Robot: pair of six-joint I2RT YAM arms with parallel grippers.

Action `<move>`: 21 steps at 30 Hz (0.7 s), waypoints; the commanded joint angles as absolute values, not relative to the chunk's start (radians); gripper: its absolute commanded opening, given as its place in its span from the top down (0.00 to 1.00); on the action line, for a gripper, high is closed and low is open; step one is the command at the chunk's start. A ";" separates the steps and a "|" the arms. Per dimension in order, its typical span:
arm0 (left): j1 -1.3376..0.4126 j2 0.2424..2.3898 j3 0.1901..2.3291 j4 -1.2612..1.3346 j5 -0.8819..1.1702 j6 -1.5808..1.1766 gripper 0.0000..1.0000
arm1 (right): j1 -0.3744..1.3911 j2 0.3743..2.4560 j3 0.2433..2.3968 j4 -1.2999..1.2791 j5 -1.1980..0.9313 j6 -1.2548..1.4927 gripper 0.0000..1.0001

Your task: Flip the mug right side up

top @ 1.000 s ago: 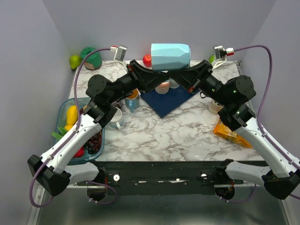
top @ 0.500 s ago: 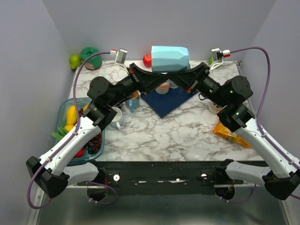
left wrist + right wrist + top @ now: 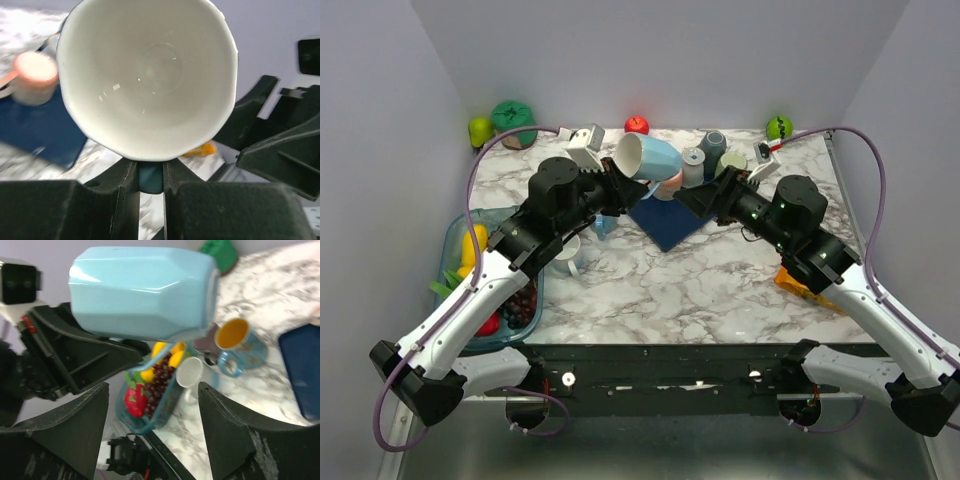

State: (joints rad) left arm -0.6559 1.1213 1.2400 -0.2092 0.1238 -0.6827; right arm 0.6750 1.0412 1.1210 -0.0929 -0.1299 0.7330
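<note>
The light blue faceted mug (image 3: 648, 160) hangs in the air above the back of the table, tipped on its side with its white mouth toward the left. My left gripper (image 3: 616, 186) is shut on the mug's handle (image 3: 150, 177); in the left wrist view the white inside of the mug (image 3: 150, 75) fills the frame. My right gripper (image 3: 694, 198) stands open just right of the mug and apart from it. In the right wrist view the mug (image 3: 145, 292) floats above the wide-open gripper (image 3: 151, 390), with nothing between the fingers.
A dark blue mat (image 3: 672, 222) lies under the mug, with a small pink cup (image 3: 667, 184) and two grey cups (image 3: 693, 165) behind it. A blue mug with orange inside (image 3: 603, 220), a white cup (image 3: 566, 250) and a fruit container (image 3: 470, 262) stand left. An orange packet (image 3: 802, 280) lies right.
The right gripper has opened and let go of the mug. Both arms have come down, and the left gripper has turned the mug so its mouth faces left.
</note>
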 commanded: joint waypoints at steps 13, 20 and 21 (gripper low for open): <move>-0.670 1.083 1.042 -0.566 -0.225 -0.557 1.00 | 0.680 1.123 1.160 -0.531 0.279 0.704 0.21; -0.675 1.152 0.941 -0.549 -0.304 -0.571 1.00 | 0.678 1.222 1.172 -0.560 0.267 0.716 0.21; -0.676 1.160 0.933 -0.548 -0.316 -0.580 1.00 | 0.678 1.230 1.172 -0.564 0.268 0.719 0.21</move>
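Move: About 8 cm left of the left hand and 36 cm below lies the bare spot for the light-blue mug in its fingers; the white mug stands 20 cm left, level, and the butterfly mug 12 cm left, 10 ahead. The empty right hand has the peach mug 22 cm ahead, 2 left and 34 below, the grey one 26 ahead, 4 right, and the green one 27 ahead, 14 right. Swinging down and left, away from the right hand, the left hand keeps its pinch on the light-blue mug's handle and sinks some 23 cm towards the bare spot, fingertips tipping steeply down. The right hand, fingers staying wide open, drops about 14 cm, working right and then forward towards the tray's mugs as it tips down and turns clockwise. ##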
